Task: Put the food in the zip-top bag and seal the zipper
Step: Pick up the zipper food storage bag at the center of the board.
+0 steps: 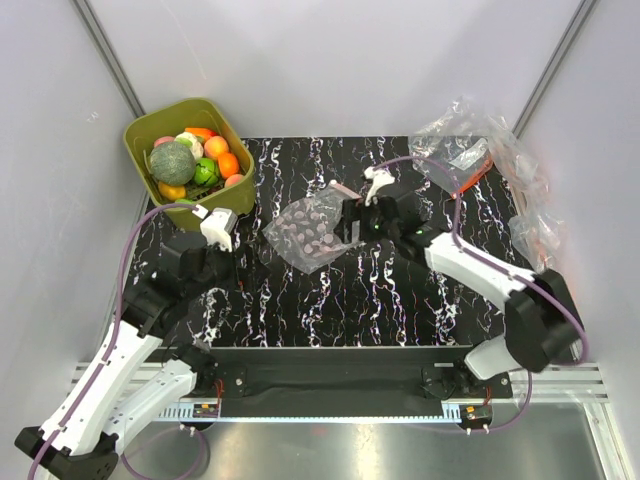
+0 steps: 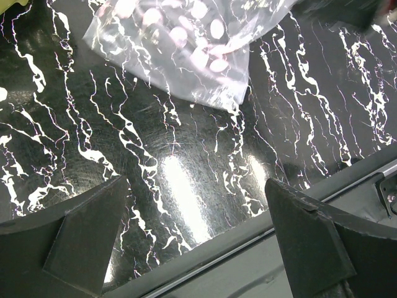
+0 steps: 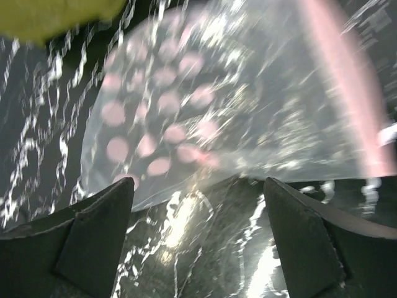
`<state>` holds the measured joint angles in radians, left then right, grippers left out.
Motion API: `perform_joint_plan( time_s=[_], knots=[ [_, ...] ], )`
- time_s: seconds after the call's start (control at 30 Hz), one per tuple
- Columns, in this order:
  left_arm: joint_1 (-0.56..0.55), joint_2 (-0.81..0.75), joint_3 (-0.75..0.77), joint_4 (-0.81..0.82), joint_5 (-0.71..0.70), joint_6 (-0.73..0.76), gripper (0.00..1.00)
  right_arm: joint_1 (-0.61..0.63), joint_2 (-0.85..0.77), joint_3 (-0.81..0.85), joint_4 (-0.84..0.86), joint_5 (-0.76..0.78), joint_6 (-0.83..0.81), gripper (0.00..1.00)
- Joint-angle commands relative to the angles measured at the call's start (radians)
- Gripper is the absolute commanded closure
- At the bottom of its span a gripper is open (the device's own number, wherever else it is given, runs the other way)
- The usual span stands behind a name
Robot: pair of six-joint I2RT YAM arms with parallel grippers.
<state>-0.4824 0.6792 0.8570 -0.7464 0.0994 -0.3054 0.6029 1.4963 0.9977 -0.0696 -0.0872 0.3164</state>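
The food lies in the olive-green tub point(image 1: 140, 135) at the back left: a dark green broccoli head point(image 1: 172, 162), oranges point(image 1: 228, 164), a green lime point(image 1: 205, 172). The zip-top bag point(image 1: 308, 232), clear with pink dots, lies flat and empty mid-table, its pink zipper point(image 1: 341, 188) at the far right edge. My right gripper point(image 1: 351, 216) is open just right of the bag, which fills the right wrist view point(image 3: 205, 112) with the zipper point(image 3: 347, 93) blurred. My left gripper point(image 1: 228, 268) is open and empty left of the bag, which shows ahead in the left wrist view point(image 2: 180, 43).
A pile of plainer clear bags point(image 1: 470, 150) with orange-red strips lies at the back right. The tub's edge shows in the right wrist view point(image 3: 56, 15). The table's near edge point(image 2: 260, 239) runs just below my left fingers.
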Motion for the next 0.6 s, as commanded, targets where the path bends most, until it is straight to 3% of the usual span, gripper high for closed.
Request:
perform_joint_plan(
  time_s=[0.0,0.17,0.57],
  knots=[
    [0.004,-0.013,-0.001,0.045,-0.012,0.012,0.01,-0.032,-0.082,0.005,-0.045,0.135,-0.063,0.07],
    [0.004,-0.012,-0.001,0.045,-0.015,0.012,0.01,-0.083,-0.036,0.108,-0.117,0.048,-0.091,0.08],
    [0.004,-0.003,-0.001,0.045,-0.012,0.012,0.01,-0.264,0.309,0.409,-0.191,-0.245,-0.117,0.12]
  ],
)
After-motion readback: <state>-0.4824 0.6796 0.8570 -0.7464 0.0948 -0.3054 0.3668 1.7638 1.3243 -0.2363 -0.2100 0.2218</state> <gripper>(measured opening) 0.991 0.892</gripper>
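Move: The zipper edge of the zipper food storage bag runs ahead of my right hand, its middle about 9 cm forward, 3 cm right and roughly 8 cm below my open fingers. The bag's middle lies some 3 cm forward and 6 cm left of that hand. Another plastic bag is about 18 cm forward and 27 cm right, the food bin roughly 17 cm forward and 39 cm left. From my left hand the zipper edge is some 24 cm forward and 25 cm right, 14 cm down. With the fingers still open, I lift my right hand clear by about 3.5 cm while it shifts to the right, then carry it forward over the bag towards the middle of its pink zipper edge, sinking again to about its first height. It ends roughly 9.5 cm farther forward and 5 cm right, still above the zipper edge, with barely any turn of the wrist. ##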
